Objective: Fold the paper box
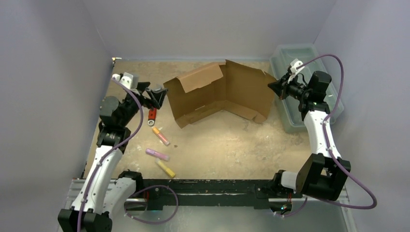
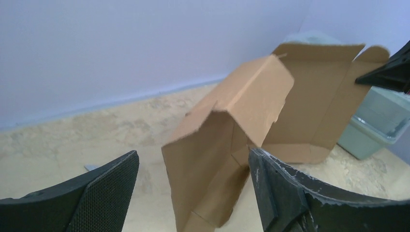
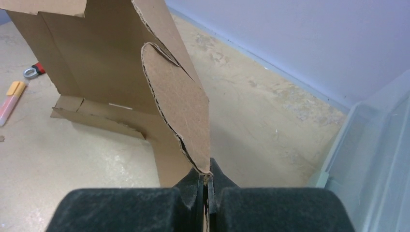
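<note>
The paper box (image 1: 222, 94), a brown die-cut cardboard sheet, stands half folded on its edge at the back middle of the table, its panels forming a wide V. My right gripper (image 1: 274, 87) is shut on the rounded tab at the box's right end (image 3: 179, 101), the cardboard pinched between the fingertips (image 3: 207, 176). My left gripper (image 1: 157, 96) hovers at the box's left end with its jaws wide apart (image 2: 192, 159). The box's left panel (image 2: 227, 140) shows beyond and between the fingers, untouched by them.
A pale-green translucent bin (image 1: 309, 82) sits at the right, just behind my right gripper (image 3: 382, 159). Left of the box lie a red item (image 1: 152, 114), an orange-pink marker (image 1: 161, 136), a purple marker (image 1: 157, 154) and a yellow marker (image 1: 166, 168).
</note>
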`<move>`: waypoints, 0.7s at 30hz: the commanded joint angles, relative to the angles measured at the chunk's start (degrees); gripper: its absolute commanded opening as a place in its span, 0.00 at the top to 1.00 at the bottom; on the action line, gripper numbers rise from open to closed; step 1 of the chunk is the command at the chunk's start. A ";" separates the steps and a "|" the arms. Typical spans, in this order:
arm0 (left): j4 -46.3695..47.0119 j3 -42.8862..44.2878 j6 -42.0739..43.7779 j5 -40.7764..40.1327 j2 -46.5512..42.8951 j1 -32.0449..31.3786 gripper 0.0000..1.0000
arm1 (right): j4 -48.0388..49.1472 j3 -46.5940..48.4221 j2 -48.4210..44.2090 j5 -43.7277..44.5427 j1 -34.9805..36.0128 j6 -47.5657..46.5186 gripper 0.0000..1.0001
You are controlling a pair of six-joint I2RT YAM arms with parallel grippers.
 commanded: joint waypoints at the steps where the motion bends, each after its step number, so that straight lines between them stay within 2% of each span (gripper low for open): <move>1: -7.11 6.62 0.96 -2.00 -1.83 0.35 0.14 | 0.36 0.22 -0.48 0.01 -0.03 -0.21 1.00; 5: -7.68 11.91 -5.73 2.04 2.07 0.26 0.13 | -0.11 0.41 -0.03 -0.09 -0.10 -0.09 1.00; 8: -11.75 17.34 -8.96 1.03 3.80 -2.03 0.13 | -0.46 0.41 0.32 -0.03 -0.10 -0.20 1.00; 12: -21.76 23.44 -2.47 -14.93 5.45 -17.26 0.13 | -0.88 0.58 0.86 0.48 -0.03 -0.21 1.00; 17: -34.57 31.44 7.05 -32.17 15.38 -33.40 0.13 | -1.15 0.65 0.99 0.77 -0.08 -0.29 1.00; 21: -37.50 35.74 19.18 -53.12 20.81 -48.06 0.14 | -1.34 0.67 1.03 0.93 -0.11 -0.37 1.00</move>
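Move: The box's light top flap lies about 14 cm to the right of the open left hand, 10 cm ahead and some 6 cm below. The box's upper left corner is nearer, around 8 cm ahead, 1 cm right and 7 cm below. The right wall's middle is roughly 17 cm right of the flap and 3 cm farther out. From the right hand, the flap lies about 27 cm left, 3 cm ahead and about level. The box's right end stays pinched in the right hand, which holds nearly still, while the left hand, free and wide open, lifts about 7 cm past the left end. The left hand then sweeps some 14 cm to the right, drawing back slightly, until it is roughly in line with the top flap on its near side; its wrist rolls left side up and tips a little down as it starts sinking. ##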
